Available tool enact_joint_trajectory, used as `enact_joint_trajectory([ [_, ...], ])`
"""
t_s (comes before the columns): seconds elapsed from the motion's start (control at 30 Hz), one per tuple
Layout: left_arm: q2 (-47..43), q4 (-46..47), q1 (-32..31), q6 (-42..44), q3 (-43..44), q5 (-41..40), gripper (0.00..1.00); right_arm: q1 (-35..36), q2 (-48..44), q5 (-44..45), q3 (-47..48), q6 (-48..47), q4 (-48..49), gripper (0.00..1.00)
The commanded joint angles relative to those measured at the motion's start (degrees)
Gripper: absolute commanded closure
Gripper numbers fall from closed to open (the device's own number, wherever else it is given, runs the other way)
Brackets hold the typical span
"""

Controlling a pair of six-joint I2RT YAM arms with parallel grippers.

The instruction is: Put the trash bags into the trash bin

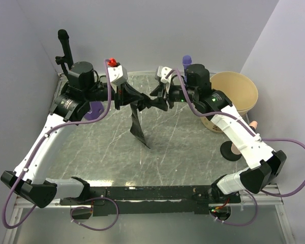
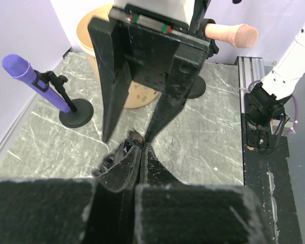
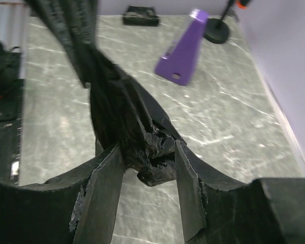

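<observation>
One black crinkly trash bag (image 1: 138, 126) hangs above the table's middle, its lower end near the marble top. My left gripper (image 1: 144, 103) is shut on the bag's bunched top (image 2: 113, 158), fingertips pressed together (image 2: 141, 147). My right gripper (image 1: 155, 99) faces it from the right, and its jaws stand open on either side of the same bunched top (image 3: 153, 152); the film brushes the left finger (image 3: 108, 175). The tan trash bin (image 1: 237, 93) stands at the back right, behind the right arm. In the left wrist view the bin (image 2: 94, 30) shows behind the right gripper (image 2: 128, 137).
A purple microphone on a black stand (image 2: 38, 84) and a pink microphone (image 2: 233, 35) stand near the bin. A purple wedge (image 3: 184, 48) lies at the back left, with a red-topped stand (image 1: 111, 62) and a black microphone (image 1: 64, 46) behind. A black round base (image 1: 230, 151) sits at the right.
</observation>
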Motion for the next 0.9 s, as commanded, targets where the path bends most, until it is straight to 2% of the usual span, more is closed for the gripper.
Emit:
enact_joint_trajectory([
  [0.0,0.15,-1.17,-0.26,2.83,3.22,3.07,0.99,0.01,-0.82,-8.16,0.00,-0.90,1.48,0.49],
  [0.27,4.19,-6.88,-0.26,4.77,9.89,6.68,0.99,0.01,0.50,-8.50,0.08,1.12,6.74,0.48],
  [0.43,5.51,-8.03,-0.26,6.17,11.31,6.50,0.99,-0.43,0.59,-17.81,-1.49,9.19,10.95,0.70],
  [0.53,6.22,-4.80,0.09,5.48,9.56,4.40,0.99,-0.78,-1.25,-21.69,-3.25,14.81,13.51,0.96],
  [0.57,6.57,-3.82,0.53,4.86,8.95,3.87,0.99,-1.39,-2.13,-23.01,-4.12,17.53,14.91,1.00],
  [0.63,8.32,0.39,0.88,3.54,8.24,-1.73,0.99,-3.84,-3.97,-25.64,-6.76,27.52,19.82,1.00],
  [0.67,9.63,1.71,1.14,3.36,8.58,-4.28,0.91,-5.16,-4.07,-26.09,-7.38,31.84,21.41,1.00],
  [0.7,10.95,4.33,1.15,1.71,9.28,-9.44,0.69,-6.83,-3.98,-27.05,-7.99,36.85,23.60,1.00],
  [0.77,14.37,8.65,1.23,-1.72,13.13,-20.16,0.43,-10.35,-3.89,-24.88,-9.49,45.82,27.21,1.00],
  [0.87,19.39,11.38,1.24,-4.10,23.67,-33.63,0.36,-15.71,-3.98,-13.47,-10.81,54.98,24.00,1.00],
])
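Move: The left hand already holds the black trash bag by its gathered neck, which sits at its pads, the bag hanging below. The right hand, half open and facing it, has that neck about 3 cm to its left and 3 cm back, roughly level. From the right hand the trash bin stands some 30 cm right and 6 cm ahead, the purple microphone about 17 cm right and 19 cm ahead, both some 25 cm lower. The right fingers shut on the trash bag's gathered neck as that hand comes back about 5 cm and a little left, taking the grip opposite the left hand. The left keeps its pinch nearly still until then, opens, and goes quickly forward about 10 cm, away from the bag. The right, keeping hold, rolls some 25 degrees and swings right and forward. ##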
